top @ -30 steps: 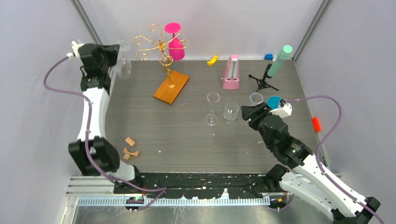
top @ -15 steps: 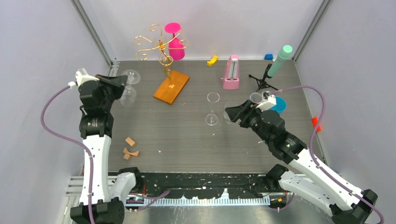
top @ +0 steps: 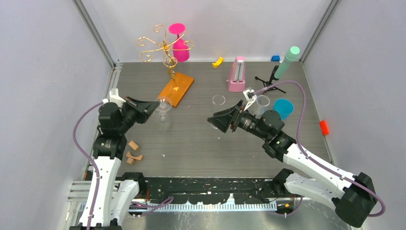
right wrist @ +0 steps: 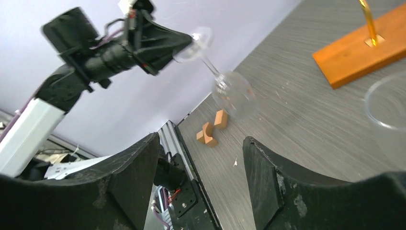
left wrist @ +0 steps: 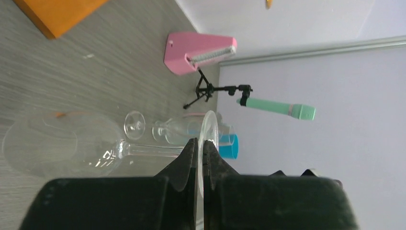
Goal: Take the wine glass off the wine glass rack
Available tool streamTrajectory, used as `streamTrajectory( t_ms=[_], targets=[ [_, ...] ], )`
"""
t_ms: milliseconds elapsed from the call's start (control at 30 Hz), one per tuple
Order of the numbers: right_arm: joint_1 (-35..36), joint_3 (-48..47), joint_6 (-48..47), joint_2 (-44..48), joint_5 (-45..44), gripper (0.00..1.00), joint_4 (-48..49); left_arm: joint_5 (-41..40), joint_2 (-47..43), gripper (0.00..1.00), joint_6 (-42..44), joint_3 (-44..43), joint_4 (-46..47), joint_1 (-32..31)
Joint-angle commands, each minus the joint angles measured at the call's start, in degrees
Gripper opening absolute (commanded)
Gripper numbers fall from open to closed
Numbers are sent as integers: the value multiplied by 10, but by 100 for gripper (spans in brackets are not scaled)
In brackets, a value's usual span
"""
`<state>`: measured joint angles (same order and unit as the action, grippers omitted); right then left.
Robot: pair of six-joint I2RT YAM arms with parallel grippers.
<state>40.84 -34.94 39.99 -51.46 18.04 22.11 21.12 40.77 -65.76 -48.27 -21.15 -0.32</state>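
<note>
A clear wine glass (top: 165,106) hangs tilted high above the table, left of the middle and clear of the wine glass rack (top: 164,47). My left gripper (top: 155,106) is shut on the glass's round foot (left wrist: 209,136). The stem (left wrist: 148,149) and bowl (left wrist: 57,146) stick out sideways beyond the fingers. The gold wire rack stands at the back on its orange base (top: 175,89). My right gripper (top: 216,121) stands open near the middle, facing the held glass (right wrist: 233,93), with nothing between its fingers (right wrist: 270,175).
A magenta glass (top: 178,43) sits among the rack's arms. Another clear wine glass (top: 218,100), a clear cup (top: 262,102) and a blue cup (top: 283,108) stand behind the right gripper. Pink metronome (top: 236,74) and microphone stand (top: 282,64) at the back; wooden blocks (top: 133,151) front left.
The left arm has swung from the back left corner down towards the middle, carrying the glass. The right arm has reached left towards it, and its jaws have opened wider.
</note>
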Motion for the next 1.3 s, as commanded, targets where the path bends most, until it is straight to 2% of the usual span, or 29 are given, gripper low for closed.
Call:
streamTrajectory(
  t_ms=[0,167,267,400,600,867,967,1133,1267],
  targets=[
    [16,0,-53,-26,38,69,154,88,16,0,-86,40,134,-17],
    [34,-19,-94,-79,44,69,170,137,35,0,-129,49,186,-44],
    [55,-44,-140,-107,65,69,147,161,36,0,-168,59,207,-60],
    [87,-65,-206,-132,52,69,117,203,34,0,-217,75,252,-63],
    [113,-95,-265,-168,40,67,105,216,24,0,-218,99,247,-65],
    [124,-125,-289,-218,25,65,93,237,2,0,-256,117,275,-65],
    [128,-133,-290,-240,19,60,106,241,-10,0,-267,122,273,-65],
    [131,-144,-287,-263,11,44,121,244,-27,0,-272,131,257,-65],
    [133,-154,-282,-269,1,37,127,247,-33,0,-273,133,250,-65]
  ],
)
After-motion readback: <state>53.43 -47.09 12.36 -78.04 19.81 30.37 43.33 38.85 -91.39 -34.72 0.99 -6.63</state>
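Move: The wine glass hangs upside down from the left fingers, which already pinch the edge of its foot; its middle is about 9 cm below that hand and 2 cm to its right. From the open right hand it lies some 21 cm left, 5 cm ahead and 7 cm lower. A tall clear glass stands about 11 cm ahead of the right hand and 3 cm to its right, 12 cm lower. The rack's wooden base is roughly 20 cm ahead of the left hand, 4 cm right and 25 cm down. Leftward about 11 cm goes the right hand, sinking some 4 cm late on and tipping its fingers down to bring them around the hanging glass's stem, where they close partway; a touch can't be made out. Keeping its pinch on the foot, the left hand meets it, going about 8 cm right and 5 cm back while turning clockwise and tipping its fingertips up. ##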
